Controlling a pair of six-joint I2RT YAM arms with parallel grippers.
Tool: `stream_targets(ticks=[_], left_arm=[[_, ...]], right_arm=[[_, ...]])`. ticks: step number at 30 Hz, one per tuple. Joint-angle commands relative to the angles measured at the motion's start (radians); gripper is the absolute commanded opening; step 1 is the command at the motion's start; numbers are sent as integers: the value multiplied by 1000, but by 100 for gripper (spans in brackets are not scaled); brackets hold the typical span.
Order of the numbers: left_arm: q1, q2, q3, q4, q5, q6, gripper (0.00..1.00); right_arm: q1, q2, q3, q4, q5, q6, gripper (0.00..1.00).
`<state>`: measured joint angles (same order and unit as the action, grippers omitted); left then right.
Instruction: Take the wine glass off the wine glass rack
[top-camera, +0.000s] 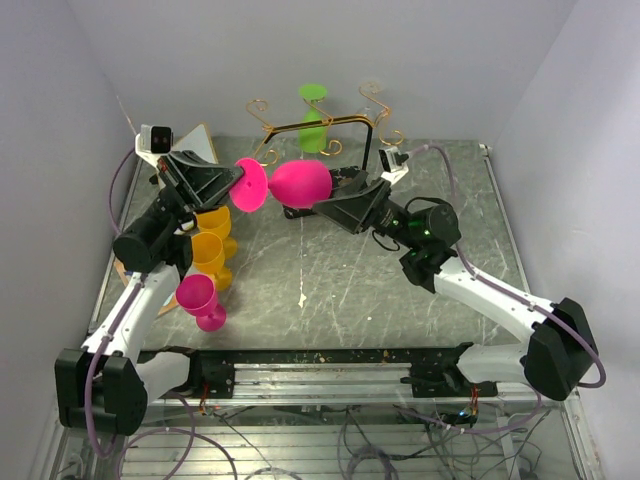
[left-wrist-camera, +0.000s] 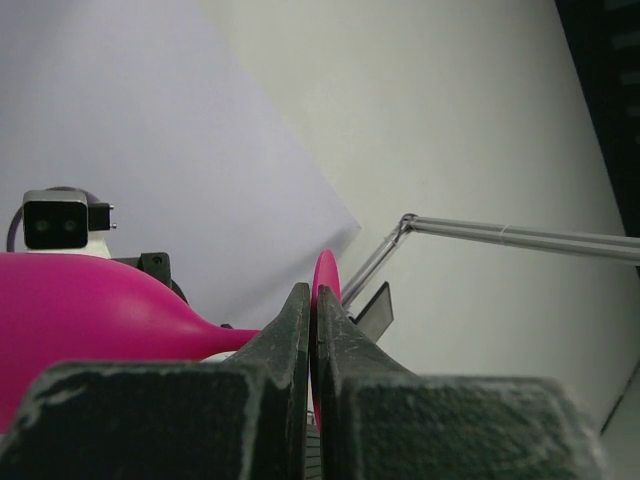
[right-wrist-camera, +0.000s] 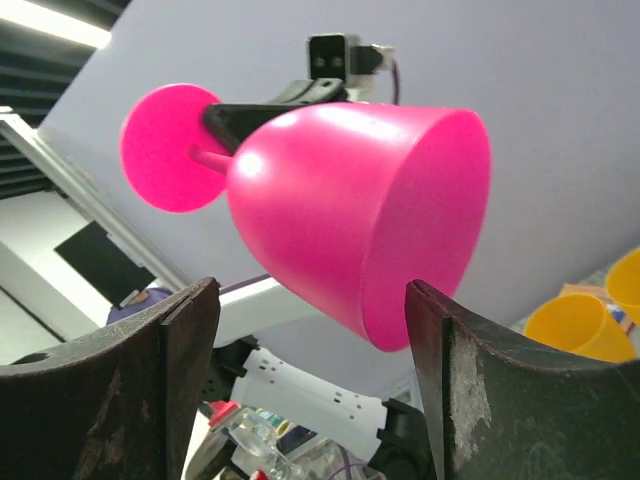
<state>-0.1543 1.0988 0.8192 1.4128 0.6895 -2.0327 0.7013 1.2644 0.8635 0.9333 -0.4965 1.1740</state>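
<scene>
A pink wine glass lies on its side in the air in front of the wine glass rack, a gold wire stand on a black post. My left gripper is shut on the glass's round foot, whose thin edge shows between the fingers. My right gripper is open, its two fingers standing either side of the bowl near the rim. A gap shows at the left finger; the right finger is close to the rim. A green wine glass hangs upside down on the rack.
Two yellow glasses and another pink glass stand on the table's left side by the left arm. The yellow ones also show at the right edge of the right wrist view. White walls close in the back and sides.
</scene>
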Motion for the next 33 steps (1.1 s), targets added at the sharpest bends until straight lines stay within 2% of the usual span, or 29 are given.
stream_targets(ticks=[1,5,8,13,16,18,20,22,25,27,31,33], left_arm=[[-18,-18,-24,162,-44,-58,7],[-41,-27,-48,150,-56,-40,7],[-59,-1,-70,200,-79,-53,7],[-82,66,-81,310,-121,-88,7],[-91,79,-76,298,-106,-59,9],[-95,73,-76,256,-87,-20,16],[-96,48,-82,192,-66,39,29],[-96,15,-93,93,-47,121,48],[-96,-52,-122,-95,-44,265,65],[-98,-116,-133,-318,-56,414,75],[-99,-236,-114,-679,-106,641,82],[-99,-274,-91,-832,-134,728,82]], right_arm=[[-4,-11,-17,151,-29,52,74],[-2,-31,-30,211,-37,46,73],[-2,-45,-41,294,-62,47,61],[-2,-37,-71,508,-63,144,39],[-2,-28,-58,582,-81,181,26],[-2,-28,-50,587,-89,189,11],[-2,-47,-59,573,-82,175,0],[-2,-84,-79,523,-62,137,0],[-4,-186,-118,316,45,37,0],[-2,-297,-113,-5,217,-34,0],[-2,-405,43,-687,575,-90,0],[-2,-415,105,-927,712,-53,0]])
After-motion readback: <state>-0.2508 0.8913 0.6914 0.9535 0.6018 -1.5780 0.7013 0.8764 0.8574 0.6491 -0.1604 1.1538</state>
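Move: The pink wine glass, held by its foot in the left hand, has its bowl about 10 cm right of that hand, 1 cm back and 6 below. From the right hand, the bowl lies about 3 cm back, 5 left and 7 above. The rack is about 23 cm ahead and 2 left of the right hand, 20 below. From the left hand, the nearer yellow glass stands about 6 cm ahead, 8 left and 38 below. Right hand goes back and up some 8 cm, pinches the bowl's rim, draws right once the left lets go. ##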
